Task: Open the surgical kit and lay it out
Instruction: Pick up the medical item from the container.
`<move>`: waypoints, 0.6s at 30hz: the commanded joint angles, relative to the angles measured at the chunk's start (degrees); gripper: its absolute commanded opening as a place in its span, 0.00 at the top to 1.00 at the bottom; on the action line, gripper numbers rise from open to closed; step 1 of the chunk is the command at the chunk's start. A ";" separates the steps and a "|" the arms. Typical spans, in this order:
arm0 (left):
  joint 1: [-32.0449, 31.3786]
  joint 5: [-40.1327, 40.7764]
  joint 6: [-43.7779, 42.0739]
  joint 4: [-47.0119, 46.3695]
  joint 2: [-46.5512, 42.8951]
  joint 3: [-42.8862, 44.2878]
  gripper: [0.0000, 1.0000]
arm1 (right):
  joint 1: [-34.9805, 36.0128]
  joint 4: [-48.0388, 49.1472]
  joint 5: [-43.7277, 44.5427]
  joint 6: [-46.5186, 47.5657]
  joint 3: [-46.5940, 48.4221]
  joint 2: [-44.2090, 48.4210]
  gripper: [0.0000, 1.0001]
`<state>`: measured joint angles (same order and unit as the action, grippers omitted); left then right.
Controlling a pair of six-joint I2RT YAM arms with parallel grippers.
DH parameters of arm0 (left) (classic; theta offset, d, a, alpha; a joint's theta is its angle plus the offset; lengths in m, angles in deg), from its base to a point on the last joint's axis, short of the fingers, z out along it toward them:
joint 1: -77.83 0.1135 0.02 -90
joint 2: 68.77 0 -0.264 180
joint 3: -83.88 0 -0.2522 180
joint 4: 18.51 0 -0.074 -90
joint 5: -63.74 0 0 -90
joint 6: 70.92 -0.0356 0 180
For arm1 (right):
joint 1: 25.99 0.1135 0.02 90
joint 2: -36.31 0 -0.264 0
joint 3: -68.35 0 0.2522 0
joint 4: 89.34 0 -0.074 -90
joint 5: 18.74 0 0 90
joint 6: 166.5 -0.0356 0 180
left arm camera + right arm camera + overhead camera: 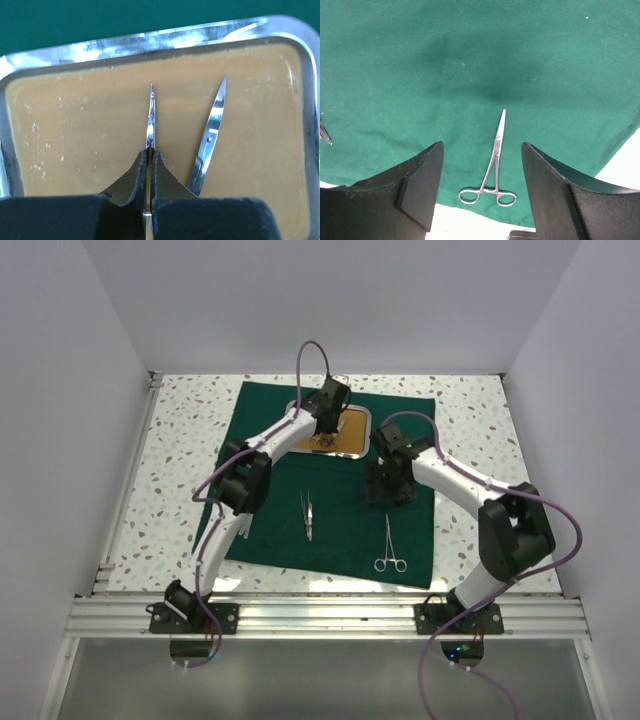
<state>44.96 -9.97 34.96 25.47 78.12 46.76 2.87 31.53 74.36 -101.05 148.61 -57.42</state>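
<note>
The dark green cloth (340,530) lies spread flat on the table. At its far end sits the steel tray (357,432) with an orange-brown floor (75,130). My left gripper (325,440) (150,150) reaches down into the tray and is shut on a thin, pointed instrument. A closed pair of scissors lies to the right on the tray floor. My right gripper (390,490) (481,145) hangs open above the cloth, apart from the ring-handled forceps (495,165) (390,546) lying below it. Tweezers (307,513) lie on the cloth's middle.
The cloth's near edge (470,220) ends on the speckled white table (180,460). White walls close in the left, right and back. A metal rail (330,615) runs along the front by the arm bases. A silver tip (325,134) shows at the right wrist view's left edge.
</note>
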 commanded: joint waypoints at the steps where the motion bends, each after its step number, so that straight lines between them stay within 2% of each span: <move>1: -0.71 -1.71 1.35 9.16 -4.84 1.22 1.00 | 0.14 1.15 -1.16 0.56 0.30 3.21 0.33; 9: -0.54 -0.12 2.22 11.26 -11.27 0.87 1.00 | 0.14 1.16 -1.25 0.91 0.91 4.70 0.33; 18: -0.71 -1.70 6.71 12.76 -19.00 -4.57 1.00 | 0.05 1.86 -1.69 1.00 -1.37 8.83 0.33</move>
<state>44.66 -10.75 38.92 36.85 64.24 44.23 2.87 32.14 73.22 -100.88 148.06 -52.02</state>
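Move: The left hand already has the slim curved instrument pinched shut at its fingers, low in the container. The scissors lie beside it, about 3 cm to the right, and the container's middle is some 2 cm ahead. Bare drape lies roughly 20 cm back and 4 cm right of this hand, with the laid-out tweezers about 21 cm back and 5 cm left. From the right hand, the curved instrument is around 23 cm ahead, 14 cm left and slightly lower. Keeping its shut pinch on the curved instrument, the left hand first draws back about 2 cm almost level, then climbs steeply to some 10 cm above where it began, easing back to about 4 cm towards its base and slightly left, its forward-and-down slant hardly changed. Meanwhile the right hand, empty and its fingers still apart, rises about 2.5 cm above the drape, tipping only some 5 degrees. ##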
